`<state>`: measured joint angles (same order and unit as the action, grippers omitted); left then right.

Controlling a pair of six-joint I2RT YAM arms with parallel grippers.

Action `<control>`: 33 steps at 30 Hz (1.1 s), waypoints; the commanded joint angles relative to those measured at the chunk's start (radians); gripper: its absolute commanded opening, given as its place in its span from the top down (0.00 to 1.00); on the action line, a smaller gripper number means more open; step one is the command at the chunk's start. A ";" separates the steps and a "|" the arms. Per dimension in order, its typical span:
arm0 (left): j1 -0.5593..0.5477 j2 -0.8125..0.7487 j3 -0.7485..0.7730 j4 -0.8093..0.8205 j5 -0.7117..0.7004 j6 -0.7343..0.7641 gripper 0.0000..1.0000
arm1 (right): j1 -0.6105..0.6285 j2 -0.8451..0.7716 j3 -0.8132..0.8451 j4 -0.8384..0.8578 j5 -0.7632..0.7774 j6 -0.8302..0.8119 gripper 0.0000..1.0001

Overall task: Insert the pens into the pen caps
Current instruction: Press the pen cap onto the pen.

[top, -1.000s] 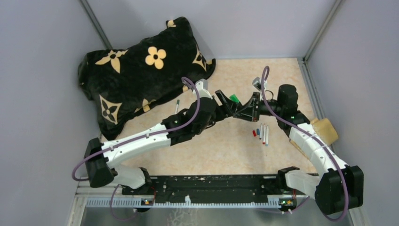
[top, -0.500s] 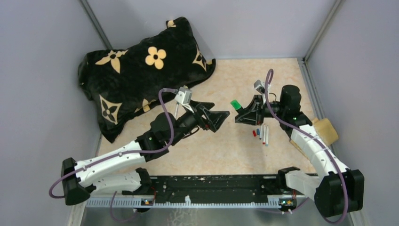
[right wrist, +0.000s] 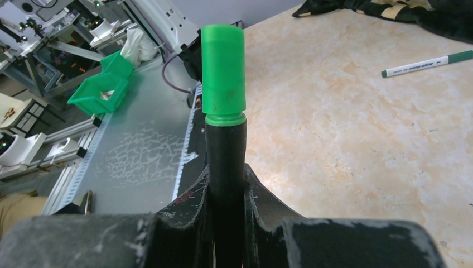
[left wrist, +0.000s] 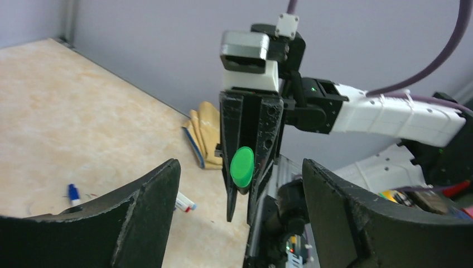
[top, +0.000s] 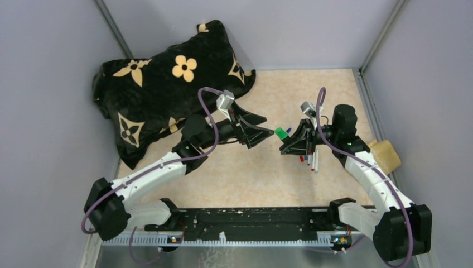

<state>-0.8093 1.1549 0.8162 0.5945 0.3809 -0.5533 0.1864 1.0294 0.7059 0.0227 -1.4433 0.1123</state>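
Observation:
My right gripper [top: 289,140] is shut on a thick black pen [right wrist: 226,162], which sticks out to the left with a bright green pen cap [right wrist: 223,70] seated on its end. The left gripper [top: 268,128] is open and empty, a short gap left of that cap [top: 280,133] and facing it. In the left wrist view the green cap [left wrist: 242,166] shows between my spread fingers [left wrist: 139,212]. Several thin pens [top: 310,159] lie on the table under the right wrist. One white pen with a green end [right wrist: 426,64] lies further off.
A black cushion with tan flowers [top: 167,84] covers the table's back left. A folded tan cloth lies at the right edge. Grey walls close in the back and sides. Beyond the near edge, a green bin [right wrist: 103,89] stands off the table.
The two grippers were together at the green cap. The left gripper has drawn back to the left, leaving the cap on the pen. The right gripper has shifted slightly nearer.

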 commanded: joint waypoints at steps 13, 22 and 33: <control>0.005 0.210 0.044 0.329 0.261 -0.173 0.25 | 0.003 0.000 -0.010 0.103 -0.037 0.048 1.00; -0.011 0.278 0.069 0.390 0.236 -0.214 0.43 | 0.016 0.008 -0.016 0.122 -0.012 0.073 1.00; -0.051 0.303 0.072 0.408 0.187 -0.207 0.50 | 0.023 0.017 -0.019 0.140 0.000 0.096 1.00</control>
<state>-0.8425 1.4441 0.8562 0.9543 0.5846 -0.7662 0.2008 1.0435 0.6933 0.1158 -1.4498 0.2005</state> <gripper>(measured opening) 0.520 0.147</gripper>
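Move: The green cap, already on the black marker that the right hand holds, is roughly 7 cm to the left hand's right, 2 cm back and 2 cm lower. From the right hand it sits about 3 cm left, 1 cm ahead and 5 cm up. On the table, some 28 cm below the left hand, the blue cap lies about 15 cm right and 8 cm ahead of it, and the white pens about 26 cm right and 6 cm back. Rightward by about 5 cm, and a little back and down early on, the left hand moves its fingers around the green cap, turning some 15 degrees clockwise on the way. Its fingers narrow from nearly wide to about half open, one on each side of the cap; whether a pad touches can't be seen. The right hand stays put and keeps its grip on the black marker. ##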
